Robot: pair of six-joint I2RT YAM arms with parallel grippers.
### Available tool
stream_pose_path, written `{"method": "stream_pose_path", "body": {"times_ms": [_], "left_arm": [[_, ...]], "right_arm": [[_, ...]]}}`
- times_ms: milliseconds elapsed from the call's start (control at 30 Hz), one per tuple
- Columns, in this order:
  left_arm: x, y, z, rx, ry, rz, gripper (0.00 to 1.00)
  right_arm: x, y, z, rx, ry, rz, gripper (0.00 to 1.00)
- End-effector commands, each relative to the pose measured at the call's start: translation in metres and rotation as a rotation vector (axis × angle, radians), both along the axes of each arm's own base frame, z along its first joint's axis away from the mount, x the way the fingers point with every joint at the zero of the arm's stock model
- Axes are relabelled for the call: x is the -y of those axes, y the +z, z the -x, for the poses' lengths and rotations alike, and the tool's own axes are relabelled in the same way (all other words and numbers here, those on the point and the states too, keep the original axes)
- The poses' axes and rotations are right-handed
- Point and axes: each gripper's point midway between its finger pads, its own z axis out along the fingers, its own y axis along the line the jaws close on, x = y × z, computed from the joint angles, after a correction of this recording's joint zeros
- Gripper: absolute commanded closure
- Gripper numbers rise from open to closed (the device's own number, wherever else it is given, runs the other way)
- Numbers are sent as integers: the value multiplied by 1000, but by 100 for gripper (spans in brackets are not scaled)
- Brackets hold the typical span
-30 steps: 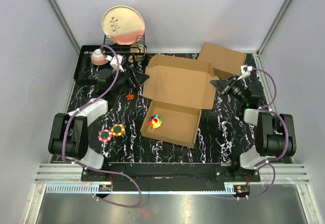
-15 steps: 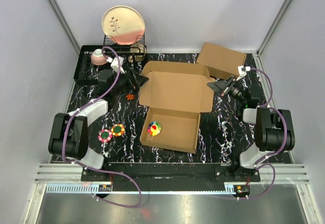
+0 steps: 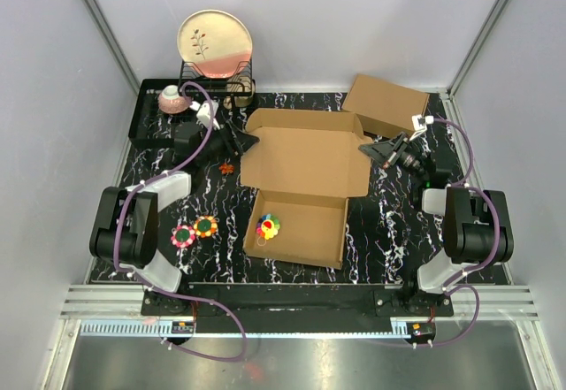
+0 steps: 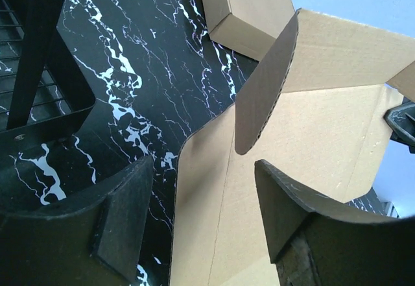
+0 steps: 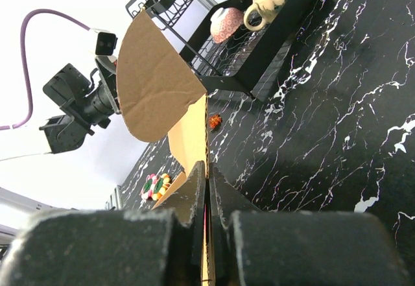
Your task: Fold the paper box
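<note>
The paper box (image 3: 299,229) lies open mid-table, its tray toward the arms and its lid (image 3: 305,158) raised behind it. My right gripper (image 3: 367,149) is shut on the lid's right edge, and the thin cardboard (image 5: 194,127) runs straight between its jaws (image 5: 208,177). A rounded side flap (image 5: 155,78) stands up beyond them. My left gripper (image 3: 244,140) is at the lid's left side. In the left wrist view it (image 4: 204,214) is open and its fingers (image 4: 123,224) straddle the lid's left edge without touching it. Another side flap (image 4: 262,95) rises ahead.
A made-up brown box (image 3: 386,104) sits at the back right. A black dish rack (image 3: 164,120) at the back left holds a plate (image 3: 215,43) and a teapot (image 3: 173,100). A colourful toy (image 3: 269,225) lies in the tray. Two flower toys (image 3: 195,231) lie left of it.
The box has turned squarer to the table and shifted slightly left, with the lid held by the right gripper. The left gripper's jaws have narrowed around the lid's left edge.
</note>
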Motion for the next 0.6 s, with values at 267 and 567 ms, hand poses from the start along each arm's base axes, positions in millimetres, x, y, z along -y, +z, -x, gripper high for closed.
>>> {"method": "stream_pose_path", "body": {"times_ms": [267,567], "left_arm": [[6,32,-2,129,-38,41,59],[18,39,13,172,-54,-8,82]], "right_arm": [[-6,8,6,48,24,22,100],[-4,14,-2,60,-110,170,100]]}}
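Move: The raised lid's left edge lies right at the left fingertips, about 1 cm ahead and 1 cm to the right, level with them. The dish rack is about 16 cm left of that hand and 7 cm ahead, 10 cm lower. An orange toy is 7 cm left, 6 cm back, and the open box tray 22 cm back, 11 cm right, both some 14 cm below. From the right hand, that same edge is about 27 cm left and 3 cm ahead, level. Rising about 1 cm and then easing slightly to the right, the left hand closes its fingers from roughly two-thirds open to nearly shut, pinching the lid's left side beside the corner flap. The right hand stays almost in place and keeps its shut grip on the lid's right edge. ##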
